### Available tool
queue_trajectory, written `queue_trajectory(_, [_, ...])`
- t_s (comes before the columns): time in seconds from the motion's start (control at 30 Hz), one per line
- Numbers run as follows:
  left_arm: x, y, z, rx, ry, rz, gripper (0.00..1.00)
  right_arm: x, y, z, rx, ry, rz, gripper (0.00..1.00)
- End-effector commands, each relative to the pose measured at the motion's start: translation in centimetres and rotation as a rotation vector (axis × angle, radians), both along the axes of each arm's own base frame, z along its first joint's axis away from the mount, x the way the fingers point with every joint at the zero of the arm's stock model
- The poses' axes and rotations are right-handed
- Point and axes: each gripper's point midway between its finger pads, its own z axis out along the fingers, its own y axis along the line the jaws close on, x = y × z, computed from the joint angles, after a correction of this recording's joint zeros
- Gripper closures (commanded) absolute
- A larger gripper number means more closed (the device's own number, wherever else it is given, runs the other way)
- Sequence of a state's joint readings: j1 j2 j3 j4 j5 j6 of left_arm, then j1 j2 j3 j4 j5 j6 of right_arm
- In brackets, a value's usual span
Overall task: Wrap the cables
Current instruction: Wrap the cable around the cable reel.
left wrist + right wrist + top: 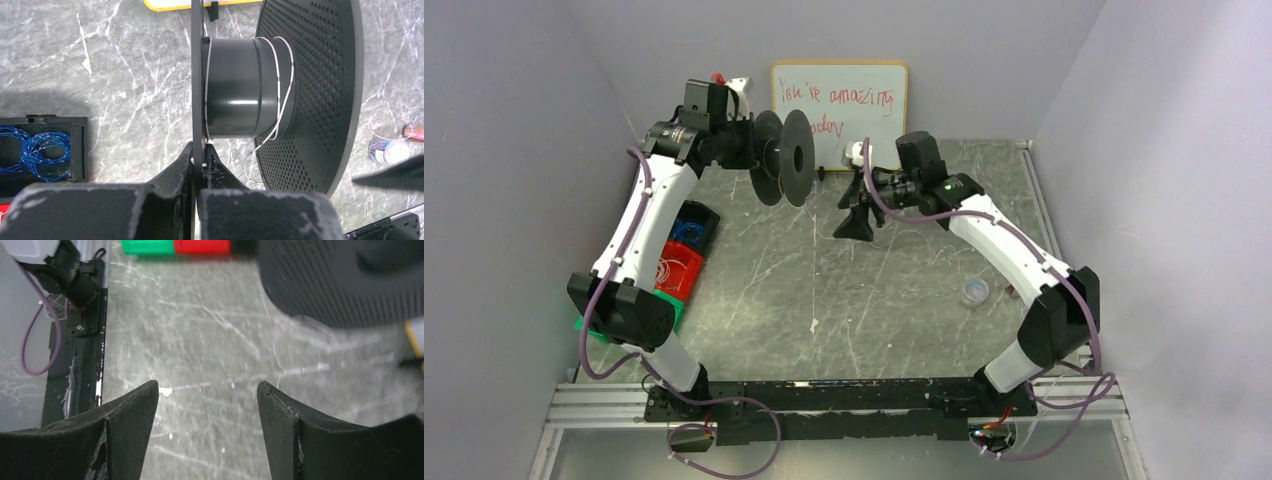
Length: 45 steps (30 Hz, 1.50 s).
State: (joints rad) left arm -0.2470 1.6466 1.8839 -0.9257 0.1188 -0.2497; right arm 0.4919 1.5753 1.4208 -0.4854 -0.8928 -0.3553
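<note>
A black two-flanged spool [784,157] hangs above the table at the back. My left gripper [202,159] is shut on the edge of its thin left flange [197,75]. A thin white cable [278,85] makes a few turns round the spool's core, and its loose end [250,165] dangles below. My right gripper [856,228] hovers just right of the spool, fingers pointing mostly sideways. In the right wrist view this gripper [207,390] is open with nothing between its fingers. A faint strand of cable [274,347] hangs beyond them, under the spool's perforated flange [325,285].
A whiteboard [839,100] leans on the back wall. Left of the table stand a black bin of blue wire coils [692,228], a red bin [679,270] and a green one [586,328]. A small clear tub [974,292] sits at the right. The arms' rail [844,395] spans the near edge.
</note>
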Motion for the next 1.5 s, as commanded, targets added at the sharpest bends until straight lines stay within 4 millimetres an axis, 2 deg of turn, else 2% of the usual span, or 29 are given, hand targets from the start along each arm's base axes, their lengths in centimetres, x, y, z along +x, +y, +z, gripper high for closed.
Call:
queue_trajectory(0.0, [0.2, -0.6, 4.9, -0.067, -0.152, -0.013, 0.98, -0.8, 3.2, 4.1, 0.078, -0.277, 0.095, 0.24])
queue_trajectory(0.2, [0.0, -1.2, 5.1, -0.092, -0.143, -0.025, 0.98, 1.6, 4.8, 2.0, 0.019, -0.335, 0.0, 0.24])
queue_trajectory(0.33, [-0.1, -1.1, 6.2, -0.098, -0.169, -0.024, 0.98, 3.0, 5.2, 0.1, -0.023, -0.271, -0.062, 0.22])
queue_trajectory(0.47, [-0.4, -1.1, 7.3, -0.106, -0.194, -0.025, 0.98, 4.0, 5.1, -2.4, -0.051, -0.214, -0.127, 0.22])
queue_trajectory(0.67, [-0.9, -1.1, 7.9, -0.115, -0.205, -0.031, 0.98, 4.7, 5.3, -5.3, -0.078, -0.181, -0.152, 0.22])
queue_trajectory(0.93, [-1.2, -1.3, 8.3, -0.135, -0.208, -0.039, 0.98, 6.7, 5.9, -6.9, -0.097, -0.196, -0.186, 0.24])
queue_trajectory(1.0, [-1.3, -1.4, 8.5, -0.141, -0.208, -0.044, 0.98, 7.0, 6.2, -7.4, -0.105, -0.184, -0.187, 0.29])
queue_trajectory(1.03, [-1.3, -1.4, 8.5, -0.142, -0.209, -0.043, 0.98, 7.1, 6.3, -7.6, -0.109, -0.179, -0.184, 0.37])
queue_trajectory(1.07, [-1.4, -1.4, 8.6, -0.145, -0.211, -0.041, 0.98, 7.2, 6.3, -7.8, -0.117, -0.175, -0.184, 0.48])
queue_trajectory(1.1, [-1.4, -1.3, 8.7, -0.147, -0.212, -0.039, 0.98, 7.3, 6.1, -8.1, -0.128, -0.167, -0.183, 0.77])
queue_trajectory(1.13, [-1.4, -1.0, 8.9, -0.15, -0.215, -0.033, 0.98, 7.3, 5.9, -8.2, -0.136, -0.159, -0.185, 0.95])
queue_trajectory(1.17, [-1.4, -0.7, 9.0, -0.152, -0.217, -0.024, 0.98, 7.4, 5.5, -8.5, -0.146, -0.145, -0.192, 1.0])
queue_trajectory(1.33, [-1.2, 1.9, 10.9, -0.194, -0.246, 0.03, 0.98, 7.7, 1.6, -10.4, -0.172, -0.058, -0.268, 1.0])
queue_trajectory(1.47, [-1.3, 3.1, 12.2, -0.206, -0.272, 0.055, 0.98, 8.5, -2.0, -12.0, -0.183, 0.037, -0.336, 1.0])
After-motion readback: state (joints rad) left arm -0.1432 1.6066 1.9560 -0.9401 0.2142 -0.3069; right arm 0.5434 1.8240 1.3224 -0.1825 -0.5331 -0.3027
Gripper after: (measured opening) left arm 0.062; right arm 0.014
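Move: The right hand, open and empty, points left. The cable hanging from the reel, where it will be caught, lies about 6 cm ahead, 5 cm left and 10 cm below; the reel's middle is roughly 14 cm ahead and 13 cm left, about level. The left hand already pinches the reel's flange, with its middle 4 cm ahead, 6 cm right and 5 below. From there the cable is some 4 cm back, 14 right, 15 below; the whiteboard 16 ahead, 18 right, 17 below. Left and slightly up and back first, some 5 cm, the open right hand then swings forward and dives about 14 cm below the reel, fingers tipping further down. They shut on the hanging cable, and the hand draws it right about 4 cm, still edging forward and down. The left hand keeps its pinch, nearly still at first, then lifts the reel about 4 cm and starts left. ##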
